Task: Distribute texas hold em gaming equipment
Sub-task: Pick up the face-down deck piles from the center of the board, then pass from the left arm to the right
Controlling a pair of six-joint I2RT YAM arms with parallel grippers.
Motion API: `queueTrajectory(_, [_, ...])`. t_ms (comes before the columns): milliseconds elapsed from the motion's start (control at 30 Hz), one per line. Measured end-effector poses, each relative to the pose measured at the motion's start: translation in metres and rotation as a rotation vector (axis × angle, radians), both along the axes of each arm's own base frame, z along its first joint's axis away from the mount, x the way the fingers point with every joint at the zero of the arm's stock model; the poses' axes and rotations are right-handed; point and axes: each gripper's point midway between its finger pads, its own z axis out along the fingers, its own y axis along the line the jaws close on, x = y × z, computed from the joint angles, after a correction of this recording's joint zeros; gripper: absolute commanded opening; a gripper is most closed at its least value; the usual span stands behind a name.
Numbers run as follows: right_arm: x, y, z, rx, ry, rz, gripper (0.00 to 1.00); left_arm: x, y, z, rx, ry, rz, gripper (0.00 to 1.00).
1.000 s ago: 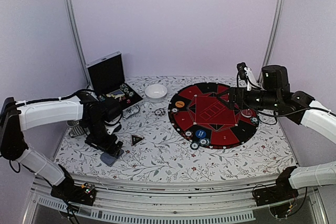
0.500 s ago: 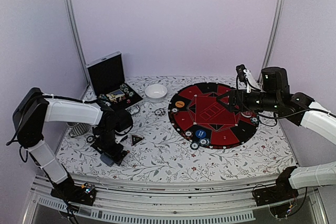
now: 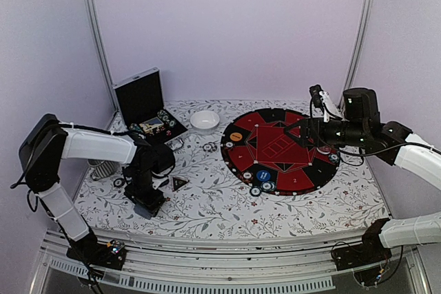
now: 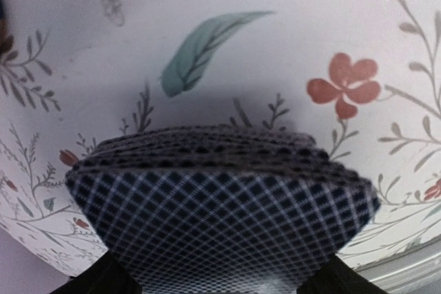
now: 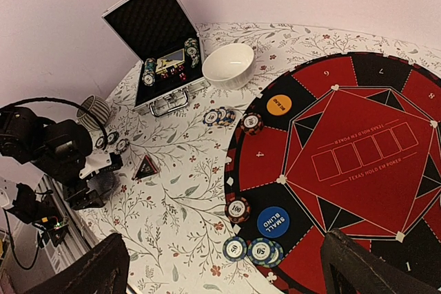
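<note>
At the table's left front lies a deck of playing cards (image 4: 220, 218) with grey-blue lattice backs. My left gripper (image 4: 217, 284) is closing on it, and the deck lies between the fingers. From above, that gripper (image 3: 146, 204) stands low on the cloth. My right gripper (image 5: 224, 256) hangs open and empty over the round red and black mat (image 5: 358, 170). On the mat's near rim sit a red chip (image 5: 238, 209), teal chips (image 5: 262, 250) and a blue marker disc (image 5: 273, 222). An orange disc (image 5: 279, 105) lies farther back.
A white bowl (image 3: 204, 120) and an open black silver-edged case (image 3: 145, 101) stand at the back left. A small black triangle (image 3: 180, 183) lies right of the left gripper. Loose chips (image 3: 209, 147) lie between bowl and mat, and more chips (image 5: 110, 140) lie by the left arm.
The left arm has swung its elbow back and settled its gripper over the deck, and its jaws have narrowed around the cards. The right gripper shifted only slightly.
</note>
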Motion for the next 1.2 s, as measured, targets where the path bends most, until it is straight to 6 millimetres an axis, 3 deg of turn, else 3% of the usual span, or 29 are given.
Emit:
queueTrajectory(300, [-0.003,-0.003,0.009,0.015,-0.023,-0.001,0.99,-0.003,-0.007,0.004,-0.051,0.01,-0.023,0.48])
queueTrajectory(600, [-0.006,0.0,0.01,0.027,-0.013,0.017,0.99,0.001,-0.016,0.01,-0.082,-0.002,-0.044,0.47])
queueTrajectory(800, [-0.007,0.017,-0.01,0.048,0.08,0.077,0.99,0.023,-0.072,0.054,-0.214,-0.119,-0.151,0.46])
queueTrajectory(1067, [-0.012,0.053,-0.035,0.146,0.261,0.197,0.99,0.028,-0.164,0.148,-0.298,-0.345,-0.503,0.47])
queueTrajectory(1200, [-0.021,0.08,-0.03,0.238,0.306,0.295,0.99,0.025,-0.176,0.158,-0.262,-0.383,-0.628,0.47])
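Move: The face-down deck lies between the open left fingers, its middle about 1 cm ahead of the hand point. From this hand, the black triangle is roughly 10 cm ahead and 10 cm right, the nearest loose chip some 10 cm ahead and 10 cm left, and the board's centre about 27 cm ahead and 46 cm right. From the right hand, the deck is some 45 cm left, 10 cm back and 25 cm below. Close the left fingers further on the deck's side edges until it bows, hold briefly, then lift it some 16 cm while carrying it about 18 cm right towards the board, turning the hand clockwise. Then bring the right gripper, still wide open, about 8 cm left and slightly down towards the deck, tipping and turning its fingers counter-clockwise. ##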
